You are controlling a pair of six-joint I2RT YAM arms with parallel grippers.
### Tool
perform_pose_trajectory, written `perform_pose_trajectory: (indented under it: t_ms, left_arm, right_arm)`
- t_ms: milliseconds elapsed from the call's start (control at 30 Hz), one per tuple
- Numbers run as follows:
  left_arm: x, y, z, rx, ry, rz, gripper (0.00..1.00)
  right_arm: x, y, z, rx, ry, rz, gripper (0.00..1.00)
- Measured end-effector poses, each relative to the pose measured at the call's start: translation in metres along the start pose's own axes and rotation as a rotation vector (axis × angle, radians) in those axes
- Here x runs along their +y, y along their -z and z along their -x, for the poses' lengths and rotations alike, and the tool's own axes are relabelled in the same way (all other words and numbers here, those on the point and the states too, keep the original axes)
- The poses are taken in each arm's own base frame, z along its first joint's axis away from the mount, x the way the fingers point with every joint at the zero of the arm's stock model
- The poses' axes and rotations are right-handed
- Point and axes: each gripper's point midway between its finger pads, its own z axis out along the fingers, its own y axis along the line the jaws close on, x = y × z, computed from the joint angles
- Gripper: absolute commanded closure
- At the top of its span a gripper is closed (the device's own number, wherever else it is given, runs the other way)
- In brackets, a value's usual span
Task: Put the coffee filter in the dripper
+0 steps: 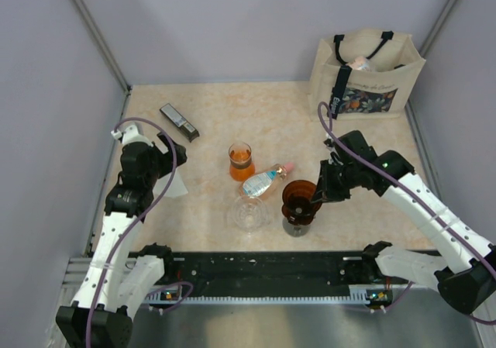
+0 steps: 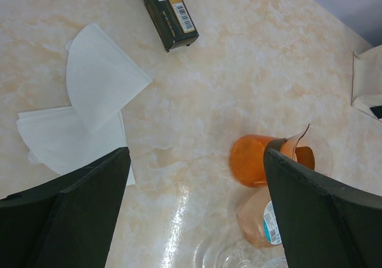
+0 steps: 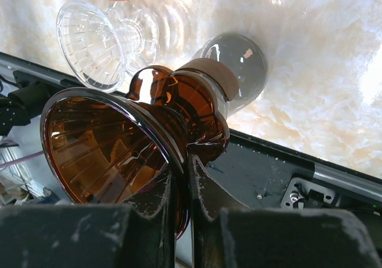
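Observation:
The amber-brown dripper (image 1: 300, 201) is clamped by its rim in my shut right gripper (image 1: 319, 191), tilted, near the table's front edge. In the right wrist view the dripper (image 3: 113, 139) fills the left, with the fingers (image 3: 206, 205) pinching its rim wall. My right gripper (image 3: 185, 205) is closed on it. White fan-shaped coffee filters (image 2: 101, 80) lie flat on the table at the left, one over another (image 2: 59, 136). My left gripper (image 2: 197, 220) is open and empty, hovering above them (image 1: 175, 184). In the top view my left gripper (image 1: 160, 160) is at the far left.
A clear glass cup (image 1: 248, 213) lies left of the dripper. A glass of orange liquid (image 1: 241, 160) and a lying pink bottle (image 1: 266, 180) are mid-table. A black box (image 1: 179, 122) lies at the back left and a tote bag (image 1: 366, 73) at the back right.

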Motion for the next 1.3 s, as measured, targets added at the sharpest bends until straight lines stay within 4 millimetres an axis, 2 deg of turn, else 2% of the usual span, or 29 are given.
perform_pose_trajectory:
  t_ms: [167,600,700,833,900,933,967,1000,1100,1300]
  left_arm:
    - [0.0,0.0,0.0,0.0,0.0,0.0,0.01]
    - [0.001,0.0,-0.001,0.006,0.0,0.004,0.01]
    - [0.001,0.0,-0.001,0.006,0.0,0.003,0.01]
    - [0.001,0.0,-0.002,0.007,0.0,0.003,0.01]
    - [0.001,-0.001,-0.002,0.01,0.0,0.005,0.01]
    - [0.002,-0.001,-0.003,0.013,-0.001,0.007,0.01]
    - [0.002,-0.001,-0.004,0.017,-0.001,0.01,0.01]
    - [0.003,-0.002,-0.005,0.019,0.0,0.012,0.01]
    - [0.003,-0.002,-0.006,0.024,0.01,0.019,0.01]
    - [0.016,-0.007,-0.012,0.052,0.063,0.108,0.01]
  right_arm:
    - [-0.001,0.0,0.001,-0.008,0.001,-0.009,0.91]
    - [-0.008,-0.001,0.005,-0.034,0.001,-0.049,0.67]
    - [-0.009,0.0,0.005,-0.036,0.001,-0.053,0.58]
    - [-0.008,0.003,0.005,-0.048,0.004,-0.046,0.43]
    - [-0.008,0.005,0.005,-0.053,0.005,-0.043,0.31]
    - [-0.008,0.006,0.005,-0.054,0.005,-0.043,0.18]
    - [-0.007,0.007,0.006,-0.058,0.008,-0.041,0.09]
    - [-0.005,0.009,0.009,-0.068,0.011,-0.038,0.01]
    - [0.002,0.022,0.024,-0.135,0.036,-0.03,0.01]
    - [0.02,0.083,0.076,-0.512,0.077,0.028,0.01]
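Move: The right hand still pinches the brown dripper by its rim, the dripper's middle about 5 cm left and 3 cm lower. The carafe is some 4 cm left of the hand and 12 cm below; the clear glass dripper lies about 18 cm left, 3 cm ahead, the bottle 13 cm left, 14 cm ahead, both 15 cm down. From the left hand, the coffee filters lie roughly 8 cm left, 2 cm ahead, 21 cm below. Still pinching the brown dripper over the carafe, the right hand eases it about 1 cm to the right while its fingers slowly open and let go of the rim. Fully open, it then rises quickly some 10 cm and goes about 5 cm forward, away from the dripper, fingertips tilting outward nearly 30 degrees. Late on, the open left hand starts sinking towards the coffee filters, about 2 cm. ##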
